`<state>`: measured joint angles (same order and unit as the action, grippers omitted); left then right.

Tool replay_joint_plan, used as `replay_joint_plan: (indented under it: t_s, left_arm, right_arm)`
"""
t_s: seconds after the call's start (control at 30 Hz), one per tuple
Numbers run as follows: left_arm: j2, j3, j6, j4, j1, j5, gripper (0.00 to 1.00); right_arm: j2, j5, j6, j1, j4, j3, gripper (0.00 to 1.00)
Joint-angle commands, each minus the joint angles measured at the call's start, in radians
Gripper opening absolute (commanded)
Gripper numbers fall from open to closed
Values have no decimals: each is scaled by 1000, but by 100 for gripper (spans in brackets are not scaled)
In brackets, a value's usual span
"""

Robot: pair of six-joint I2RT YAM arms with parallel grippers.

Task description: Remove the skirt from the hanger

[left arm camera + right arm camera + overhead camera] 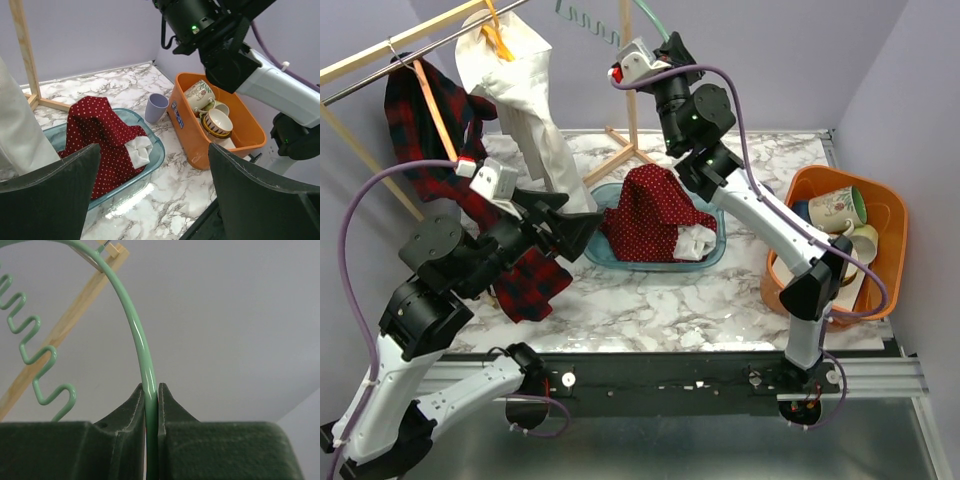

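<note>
The red white-dotted skirt point(655, 210) point(100, 130) lies heaped in a clear blue tray point(710, 262) point(157, 150), a white patch of cloth showing at its right end. It is off the pale green wire hanger point(588, 22) point(135, 330). My right gripper point(668, 45) point(151, 390) holds that hanger high above the table's far side, jaws shut on the wire. My left gripper point(578, 215) point(154, 150) stands wide open just left of the tray, with nothing between its fingers.
An orange bin point(890, 215) point(190, 135) of mugs sits at the right, a lilac cup point(156, 107) between it and the tray. A white garment point(520, 80) and a red plaid one point(430, 130) hang from the wooden rack point(380, 62) at left. A wooden post point(625, 100) stands behind the tray.
</note>
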<state>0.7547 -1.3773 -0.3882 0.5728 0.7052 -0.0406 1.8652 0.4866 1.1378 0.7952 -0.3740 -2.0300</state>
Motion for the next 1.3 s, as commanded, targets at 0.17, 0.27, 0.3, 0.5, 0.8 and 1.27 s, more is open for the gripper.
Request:
replay_joint_plan:
  t_s: [0.17, 0.27, 0.3, 0.5, 0.8, 1.27]
  left_arm:
    - [-63, -2, 12, 12, -1, -39, 99]
    - [-71, 1, 14, 13, -1, -30, 99]
    - [-69, 0, 14, 13, -1, -27, 99]
    - [-66, -5, 6, 10, -1, -27, 99]
    - [-69, 1, 8, 22, -1, 8, 99]
    - [-23, -38, 77, 47, -1, 158, 99]
  right_arm:
    - [91, 13, 77, 42, -52, -127, 1]
    - [95, 36, 79, 50, -49, -136, 1]
    - [97, 35, 76, 50, -54, -137, 1]
    - [155, -25, 66, 52, 6, -217, 1]
    - [224, 15, 71, 50, -3, -220, 1]
    - [-254, 35, -479, 52, 274, 219, 90]
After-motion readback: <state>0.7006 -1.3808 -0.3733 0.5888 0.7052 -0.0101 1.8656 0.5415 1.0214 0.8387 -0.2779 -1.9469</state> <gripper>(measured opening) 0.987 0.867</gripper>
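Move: The right gripper already holds the green hanger by the lower end of its arc; the bit of rail for its hook lies about 7 cm ahead, 18 cm left and 12 cm up. From there the wooden post stands some 6 cm farther out and 12 cm to the right, and the white trousers hang about 12 cm left and 9 cm nearer. For the left hand, that spot is roughly 34 cm ahead, level sideways, 22 cm up. Carry the green hanger left with the right hand, about 6 cm towards the rail and 3 cm forward, lowering it some 4 cm at the end of the reach to set the hook over the rail. Then open the fingers wide, let go of the hanger, and draw the hand back right and towards the base, sinking slightly. Ease the empty left gripper back about 2 cm, still open. ##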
